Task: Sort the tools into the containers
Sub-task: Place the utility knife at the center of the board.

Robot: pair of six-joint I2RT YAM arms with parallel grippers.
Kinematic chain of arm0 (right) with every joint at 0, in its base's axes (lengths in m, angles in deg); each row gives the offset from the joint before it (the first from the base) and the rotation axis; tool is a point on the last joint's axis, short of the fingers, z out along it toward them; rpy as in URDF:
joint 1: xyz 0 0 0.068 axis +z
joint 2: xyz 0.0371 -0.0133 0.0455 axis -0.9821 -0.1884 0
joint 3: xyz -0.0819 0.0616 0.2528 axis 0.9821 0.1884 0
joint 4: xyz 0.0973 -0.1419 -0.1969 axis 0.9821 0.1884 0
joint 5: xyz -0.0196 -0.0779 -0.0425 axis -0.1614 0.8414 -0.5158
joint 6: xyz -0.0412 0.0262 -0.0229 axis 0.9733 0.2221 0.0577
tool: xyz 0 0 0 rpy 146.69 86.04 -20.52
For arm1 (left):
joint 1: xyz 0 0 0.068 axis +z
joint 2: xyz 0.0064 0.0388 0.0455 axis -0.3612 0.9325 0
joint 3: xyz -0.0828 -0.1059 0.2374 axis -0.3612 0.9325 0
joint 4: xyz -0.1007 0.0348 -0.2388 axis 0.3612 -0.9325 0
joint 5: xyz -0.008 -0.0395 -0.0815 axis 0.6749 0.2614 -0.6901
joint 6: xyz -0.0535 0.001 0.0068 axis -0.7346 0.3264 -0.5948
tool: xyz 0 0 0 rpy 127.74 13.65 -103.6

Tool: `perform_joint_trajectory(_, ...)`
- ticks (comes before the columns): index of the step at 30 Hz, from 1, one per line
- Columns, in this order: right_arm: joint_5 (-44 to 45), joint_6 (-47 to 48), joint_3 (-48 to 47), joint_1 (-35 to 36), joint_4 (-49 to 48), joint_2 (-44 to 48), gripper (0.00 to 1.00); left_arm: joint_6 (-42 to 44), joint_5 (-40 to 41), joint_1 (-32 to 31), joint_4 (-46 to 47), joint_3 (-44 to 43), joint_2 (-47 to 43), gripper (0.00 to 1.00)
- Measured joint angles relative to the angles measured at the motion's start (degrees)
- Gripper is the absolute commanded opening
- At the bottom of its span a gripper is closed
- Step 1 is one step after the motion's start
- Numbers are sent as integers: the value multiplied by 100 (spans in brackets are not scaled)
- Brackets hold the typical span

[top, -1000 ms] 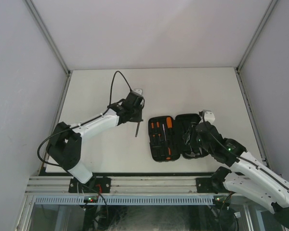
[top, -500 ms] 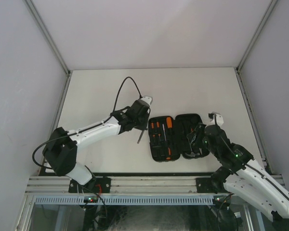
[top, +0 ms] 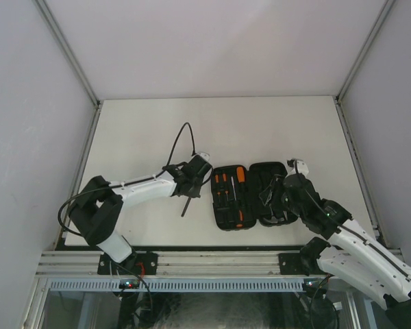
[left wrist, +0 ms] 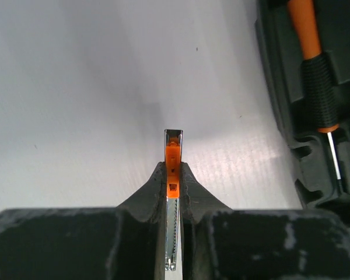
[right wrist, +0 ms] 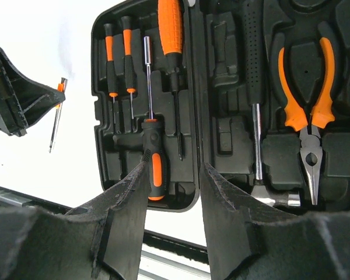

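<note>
My left gripper [top: 193, 184] is shut on a thin metal tool with an orange insert [left wrist: 172, 153]. The tool [top: 185, 204] hangs over the bare table just left of the open black case [top: 222, 223], apart from it. Inside the case [right wrist: 221, 140] lie thin orange-and-black screwdrivers [right wrist: 112, 64], a thicker orange screwdriver [right wrist: 170, 29], a black-and-orange handle [right wrist: 154, 166], a hammer [right wrist: 256, 122] and pliers [right wrist: 306, 99]. My right gripper [right wrist: 175, 163] stands open over the case's right half with nothing between its fingers [top: 282, 200]. The held tool also shows in the right wrist view [right wrist: 56, 119].
The white table [top: 260, 130] is bounded by pale walls at the back and sides and by a metal rail [top: 212, 264] at the near edge. A black cable [top: 178, 140] loops up from the left arm.
The left arm has carried the thin tool from farther back toward the near edge, staying left of the case. The right arm stayed over the case's right half.
</note>
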Motion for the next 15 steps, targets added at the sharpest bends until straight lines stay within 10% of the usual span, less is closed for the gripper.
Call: perform_joint_trajectory(15,-197,155,0,-2,-92,-46,46,-61,-39,72,212,345,118,36)
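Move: The left hand still pinches the utility knife close above the board; its set-down spot lies about 3 cm below, 1 cm back and 1 cm to the left. The tool case's left half is centred some 12 cm to the right and 1 cm back; its nearest small screwdriver is about 8 cm right and 2 cm ahead. From the right hand, the knife lies roughly 27 cm left, 2 cm ahead and 10 cm below. The left hand sinks about 2 cm, easing slightly left and back, then opens its fingers to release the utility knife. ##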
